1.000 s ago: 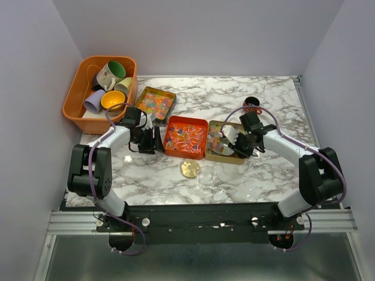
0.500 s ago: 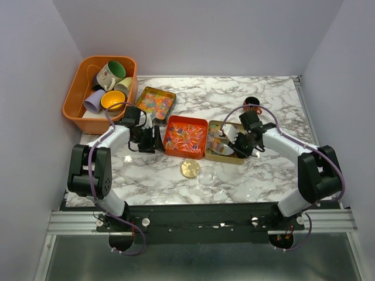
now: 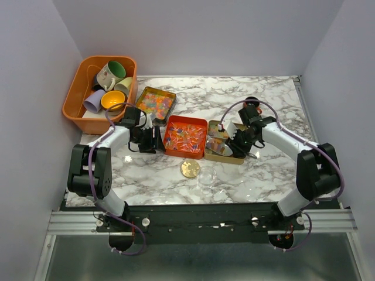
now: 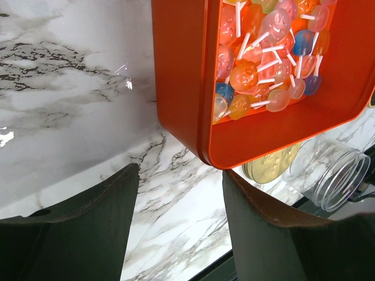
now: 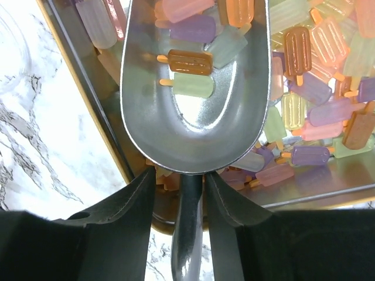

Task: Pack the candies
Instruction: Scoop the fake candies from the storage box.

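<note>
The candies fill three trays. An orange tray (image 3: 186, 137) holds lollipop-shaped sweets (image 4: 263, 64). A gold tray (image 3: 225, 158) holds ice-lolly-shaped sweets (image 5: 316, 105). A dark tray (image 3: 155, 102) at the back holds mixed ones. My right gripper (image 3: 237, 142) is part open around the handle of a metal scoop (image 5: 193, 123) lying in the gold tray, with several sweets (image 5: 190, 61) in its bowl. My left gripper (image 4: 179, 193) is open and empty, low over the table beside the orange tray's left near corner (image 4: 181, 88).
A flat gold disc (image 3: 190, 169) and a clear jar (image 3: 207, 175) standing upright are just in front of the trays. An orange bin (image 3: 79, 93) of mugs stands at the back left. A small dark object (image 3: 251, 102) sits behind the right arm.
My right gripper has shifted a little back and left with the scoop, pushing it further into the gold tray. The left arm has not moved.
</note>
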### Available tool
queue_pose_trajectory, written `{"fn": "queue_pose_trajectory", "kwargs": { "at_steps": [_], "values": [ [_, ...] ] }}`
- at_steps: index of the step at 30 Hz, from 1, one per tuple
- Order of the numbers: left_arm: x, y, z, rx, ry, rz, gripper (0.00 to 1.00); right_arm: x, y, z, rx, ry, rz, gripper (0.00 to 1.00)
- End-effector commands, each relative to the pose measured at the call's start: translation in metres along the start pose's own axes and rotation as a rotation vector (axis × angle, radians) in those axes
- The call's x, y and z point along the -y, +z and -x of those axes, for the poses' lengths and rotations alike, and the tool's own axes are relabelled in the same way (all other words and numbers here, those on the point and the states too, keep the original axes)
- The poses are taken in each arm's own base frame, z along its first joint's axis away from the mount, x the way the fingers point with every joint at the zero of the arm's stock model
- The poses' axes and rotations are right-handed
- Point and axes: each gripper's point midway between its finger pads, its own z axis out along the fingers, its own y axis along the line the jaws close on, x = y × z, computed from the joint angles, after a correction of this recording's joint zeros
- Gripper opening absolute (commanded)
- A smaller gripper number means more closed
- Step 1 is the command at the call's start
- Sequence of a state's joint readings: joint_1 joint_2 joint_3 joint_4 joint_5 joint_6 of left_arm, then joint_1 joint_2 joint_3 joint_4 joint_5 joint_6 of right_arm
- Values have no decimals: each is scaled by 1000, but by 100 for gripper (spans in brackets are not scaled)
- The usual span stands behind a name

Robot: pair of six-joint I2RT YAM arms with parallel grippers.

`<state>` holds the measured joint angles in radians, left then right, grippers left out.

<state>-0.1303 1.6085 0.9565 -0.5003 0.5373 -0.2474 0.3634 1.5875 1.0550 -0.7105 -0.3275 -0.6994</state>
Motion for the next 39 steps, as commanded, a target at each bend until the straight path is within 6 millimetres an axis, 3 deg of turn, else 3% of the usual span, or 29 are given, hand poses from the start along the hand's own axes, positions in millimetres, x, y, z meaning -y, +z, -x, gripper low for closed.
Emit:
{"fn": "queue_pose_trajectory", "kwargs": {
  "at_steps": [1,8,12,13,16,19,32,39],
  "values": [
    [5,-2,2,16,-1,-37,69,-4,5,-9,-46,54,51,47],
    [5,-1,0,16,-7,-39,69,5,14,-20,-108,64,34,43],
    [4,1,-1,15,-14,-40,69,5,12,-14,-84,64,38,28],
    [4,1,-1,14,-11,-39,69,5,11,-12,-76,63,41,19],
    [2,2,-2,7,-11,-36,69,1,13,-12,-65,68,56,6],
    [0,1,-4,-3,-7,-26,69,-2,17,-16,-59,74,55,1],
    [-4,-1,-5,-29,12,-9,69,3,-2,8,161,101,-20,1],
    [-5,-4,-9,-57,31,-8,69,10,-3,-2,179,127,-61,1]
  ]
}}
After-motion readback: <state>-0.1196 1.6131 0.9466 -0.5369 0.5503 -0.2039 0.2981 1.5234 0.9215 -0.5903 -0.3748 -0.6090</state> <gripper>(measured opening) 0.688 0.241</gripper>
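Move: The scoop's handle runs just under the right fingers, about 2 cm below and 1 cm to the right; its bowl, holding some candies, lies roughly 8 cm left and 2 cm ahead. The gold tray of candies is centred some 5 cm left and 4 cm ahead, the red box about 20 cm left and 6 cm ahead, the clear jar 13 cm left and 9 cm back. From the left hand, the handle is about 31 cm right and 3 cm back. Right hand sinks about 2 cm, closes its fingers on the scoop's handle, then rises about 1 cm, turning slightly clockwise. ##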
